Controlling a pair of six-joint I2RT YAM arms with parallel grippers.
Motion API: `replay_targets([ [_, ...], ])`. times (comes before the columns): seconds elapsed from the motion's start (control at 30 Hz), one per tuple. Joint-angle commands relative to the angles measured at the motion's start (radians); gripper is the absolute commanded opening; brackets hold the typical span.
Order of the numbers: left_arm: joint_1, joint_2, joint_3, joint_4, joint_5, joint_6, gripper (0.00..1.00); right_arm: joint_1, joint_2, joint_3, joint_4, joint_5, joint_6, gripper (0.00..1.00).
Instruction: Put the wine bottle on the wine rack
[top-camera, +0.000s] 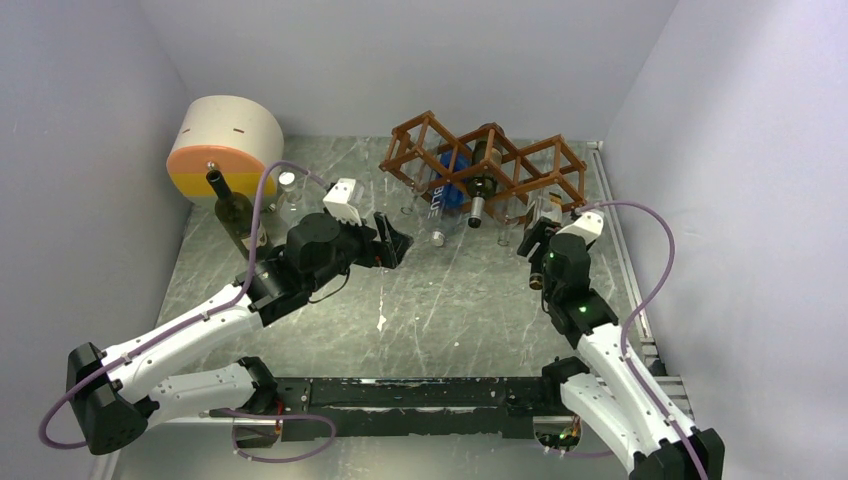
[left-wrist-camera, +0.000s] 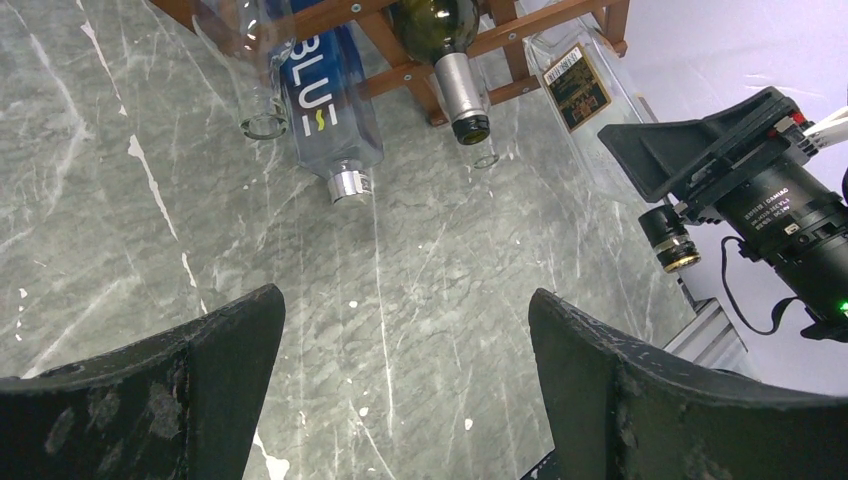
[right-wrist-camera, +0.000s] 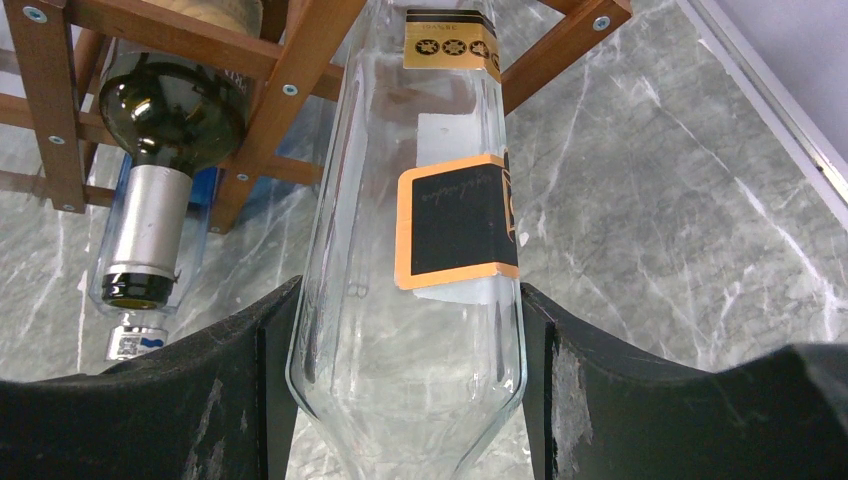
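The wine rack (top-camera: 562, 152), a reddish-brown lattice of slats, stands at the back of the table. My right gripper (right-wrist-camera: 410, 298) is shut on a clear glass wine bottle (right-wrist-camera: 380, 200) with an orange-edged black label. The bottle's upper end reaches into the rack's (right-wrist-camera: 300, 60) rightmost cell. In the top view this bottle (top-camera: 548, 208) slopes from the rack down to the right gripper (top-camera: 540, 238). My left gripper (left-wrist-camera: 405, 298) hangs open over bare table. From above, the left gripper (top-camera: 398, 243) is left of the rack's front.
A dark green bottle (right-wrist-camera: 175, 110) with a silver neck and a blue bottle (left-wrist-camera: 325, 110) lie in the rack. Another clear bottle (left-wrist-camera: 262, 90) lies at its left end. A second dark bottle (top-camera: 237, 215) stands upright at the left, before a round cream-and-orange box (top-camera: 222, 150).
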Motion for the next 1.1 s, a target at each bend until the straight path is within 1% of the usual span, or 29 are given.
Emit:
replay_targets([
  [0.0, -0.004, -0.006, 0.033, -0.007, 0.014, 0.023, 0.95, -0.001, -0.012, 0.039, 0.342, -0.049, -0.025, 0.00],
  [0.13, -0.003, -0.004, 0.039, -0.018, 0.013, 0.026, 0.95, -0.021, 0.007, 0.022, 0.406, -0.071, -0.037, 0.00],
  [0.47, -0.003, -0.014, 0.032, -0.027, 0.016, 0.020, 0.95, -0.089, 0.050, -0.052, 0.634, -0.160, -0.052, 0.00],
  [0.63, -0.004, -0.018, 0.024, -0.022, 0.020, 0.021, 0.95, -0.125, 0.079, -0.086, 0.720, -0.233, -0.056, 0.00],
  [0.83, -0.004, -0.004, 0.029, -0.022, 0.030, 0.035, 0.95, -0.179, 0.149, -0.092, 0.788, -0.275, -0.031, 0.00],
  [1.07, -0.004, 0.026, 0.036, -0.031, 0.037, 0.059, 0.95, -0.205, 0.230, -0.106, 0.913, -0.295, -0.027, 0.00],
])
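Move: The right hand holds the clear square bottle by its neck end, base pointing away. The rack's right-hand cell that it is bound for has its middle about 13 cm ahead of this hand, 2 cm to its right and 6 cm lower. The green wine bottle, in the middle cell, lies some 10 cm ahead and 11 cm left; the blue bottle is 10 cm ahead and 18 cm left. From the left hand the cell lies about 18 cm ahead and 30 cm right. Forward at a steady pace, by about 5 cm, the right hand slides the clear bottle base-first further into the rack's right-hand cell, drifting nearly 2 cm right and sinking about as much. Meanwhile the wrist tips the fingers up by roughly 8 degrees, bringing the bottle nearer to level. The grip on the glass stays unchanged. ##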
